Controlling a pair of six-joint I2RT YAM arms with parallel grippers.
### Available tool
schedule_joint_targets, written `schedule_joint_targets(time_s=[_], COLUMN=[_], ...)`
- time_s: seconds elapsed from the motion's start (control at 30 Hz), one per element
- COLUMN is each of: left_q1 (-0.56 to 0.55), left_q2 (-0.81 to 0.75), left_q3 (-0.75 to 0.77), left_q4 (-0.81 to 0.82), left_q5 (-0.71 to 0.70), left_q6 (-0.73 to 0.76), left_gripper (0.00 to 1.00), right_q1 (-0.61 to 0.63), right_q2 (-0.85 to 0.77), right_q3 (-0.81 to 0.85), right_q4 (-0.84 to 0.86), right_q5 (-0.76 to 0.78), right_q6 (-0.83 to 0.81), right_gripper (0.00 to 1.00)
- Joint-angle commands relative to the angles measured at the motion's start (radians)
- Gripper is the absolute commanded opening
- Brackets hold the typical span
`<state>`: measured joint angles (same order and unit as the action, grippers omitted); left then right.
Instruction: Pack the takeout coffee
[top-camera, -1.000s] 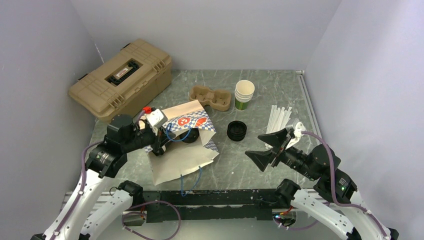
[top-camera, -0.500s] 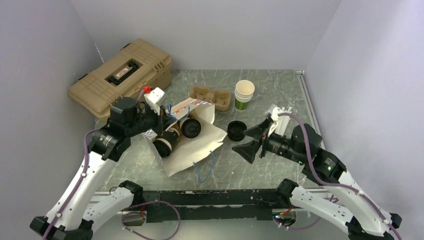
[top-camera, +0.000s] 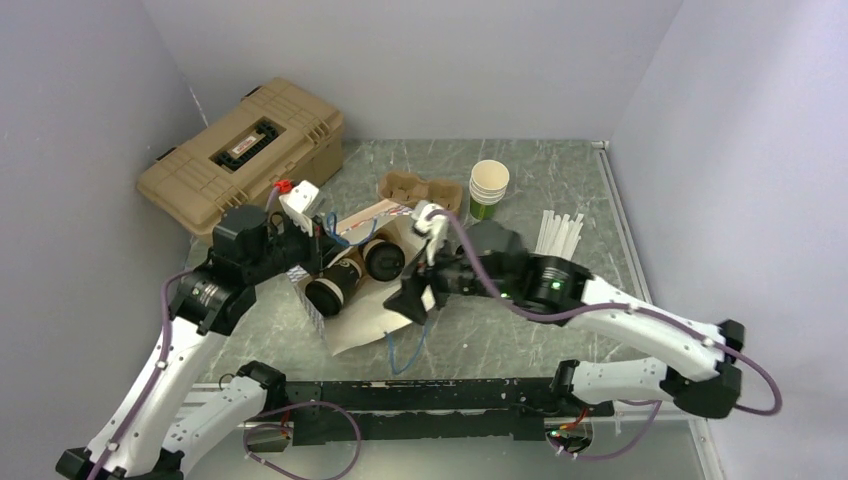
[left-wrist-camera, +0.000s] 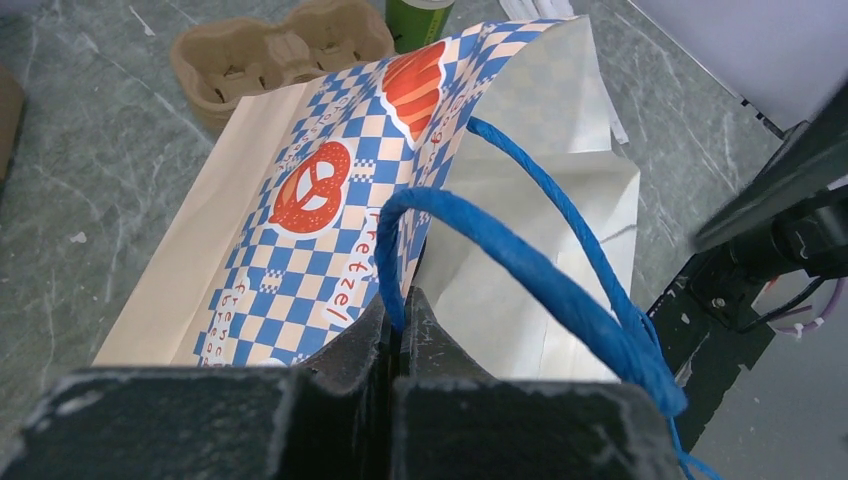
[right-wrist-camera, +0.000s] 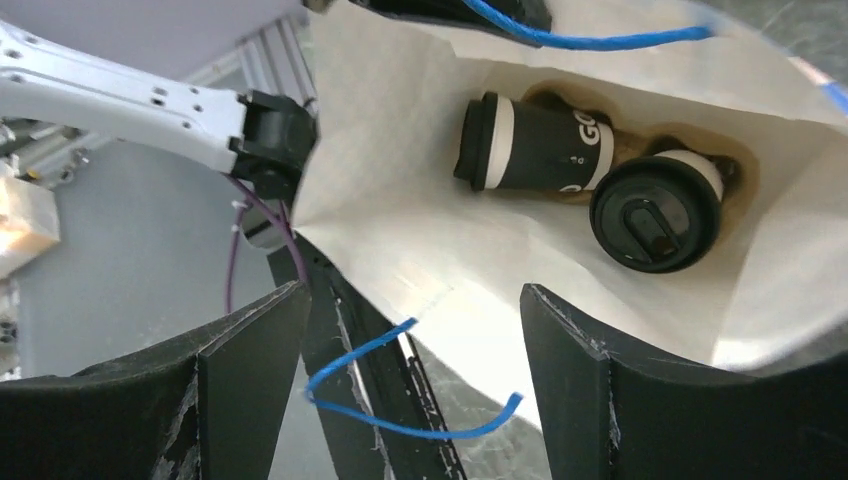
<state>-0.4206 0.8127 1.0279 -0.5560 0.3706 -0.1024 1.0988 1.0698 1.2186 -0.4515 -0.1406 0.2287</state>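
Note:
A paper bag (top-camera: 375, 310) with a blue-checked pretzel print lies open on its side. Two takeout coffees with black lids lie inside it, one (top-camera: 335, 290) nearer me and one (top-camera: 383, 258) behind it. They also show in the right wrist view, one on its side (right-wrist-camera: 535, 145) and one lid-on (right-wrist-camera: 655, 210). My left gripper (top-camera: 322, 237) is shut on the bag's upper blue handle (left-wrist-camera: 500, 250) and holds the mouth up. My right gripper (top-camera: 415, 293) is open and empty at the bag's mouth, over the lower blue handle (right-wrist-camera: 400, 395).
A tan toolbox (top-camera: 245, 155) stands at the back left. A cardboard cup carrier (top-camera: 420, 195), a stack of lidless cups (top-camera: 488, 188) and white straws (top-camera: 560, 232) lie behind and right of the bag. The arms' base rail (top-camera: 420, 395) runs along the near edge.
My right arm has swung left from the table's right side to the bag's mouth. My left gripper has pulled the handle up and back, opening the bag and showing the two cups.

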Motion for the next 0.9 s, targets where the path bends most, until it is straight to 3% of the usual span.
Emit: schedule_joint_targets(time_s=[0.0, 0.4, 0.87], left_q1=[-0.003, -0.003, -0.003], left_q2=[-0.051, -0.072, -0.068], left_q3=[-0.03, -0.026, -0.023], left_q4=[0.047, -0.016, -0.028], left_q5=[0.042, 0.025, 0.014], left_q6=[-0.036, -0.037, -0.063], left_gripper=[0.0, 0.0, 0.0], right_q1=[0.048, 0.074, 0.151], right_q2=[0.091, 0.317, 0.519], right_q3=[-0.028, -0.157, -0.105], right_q4=[0.149, 0.491, 0.617], right_q5=[0.114, 0.169, 0.226], right_q6=[0.007, 0.149, 0.187], right_gripper=[0.8, 0.77, 0.61])
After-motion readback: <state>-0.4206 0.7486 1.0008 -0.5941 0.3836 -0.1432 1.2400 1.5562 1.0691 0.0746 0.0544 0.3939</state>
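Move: The leaning coffee cup in the bag lies from my right hand some 17 cm left, 6 cm ahead and about 20 cm below. The second coffee cup, with its lid facing up, is about 6 cm left, 12 cm ahead and equally low; the bag's near blue handle hangs roughly 4 cm back, straight in line, some 22 cm down. From my left hand the leaning cup is nearly straight below, around 18 cm. I plunge my right hand about 15 cm down and 12 cm to the left, easing slightly forward on the way, through the bag's open mouth towards the leaning cup. The fingers still point left, swinging only a few degrees clockwise, and draw partly together but remain well apart. My left hand keeps its pinch on the bag's rim by the far handle and eases back about 2 cm. ##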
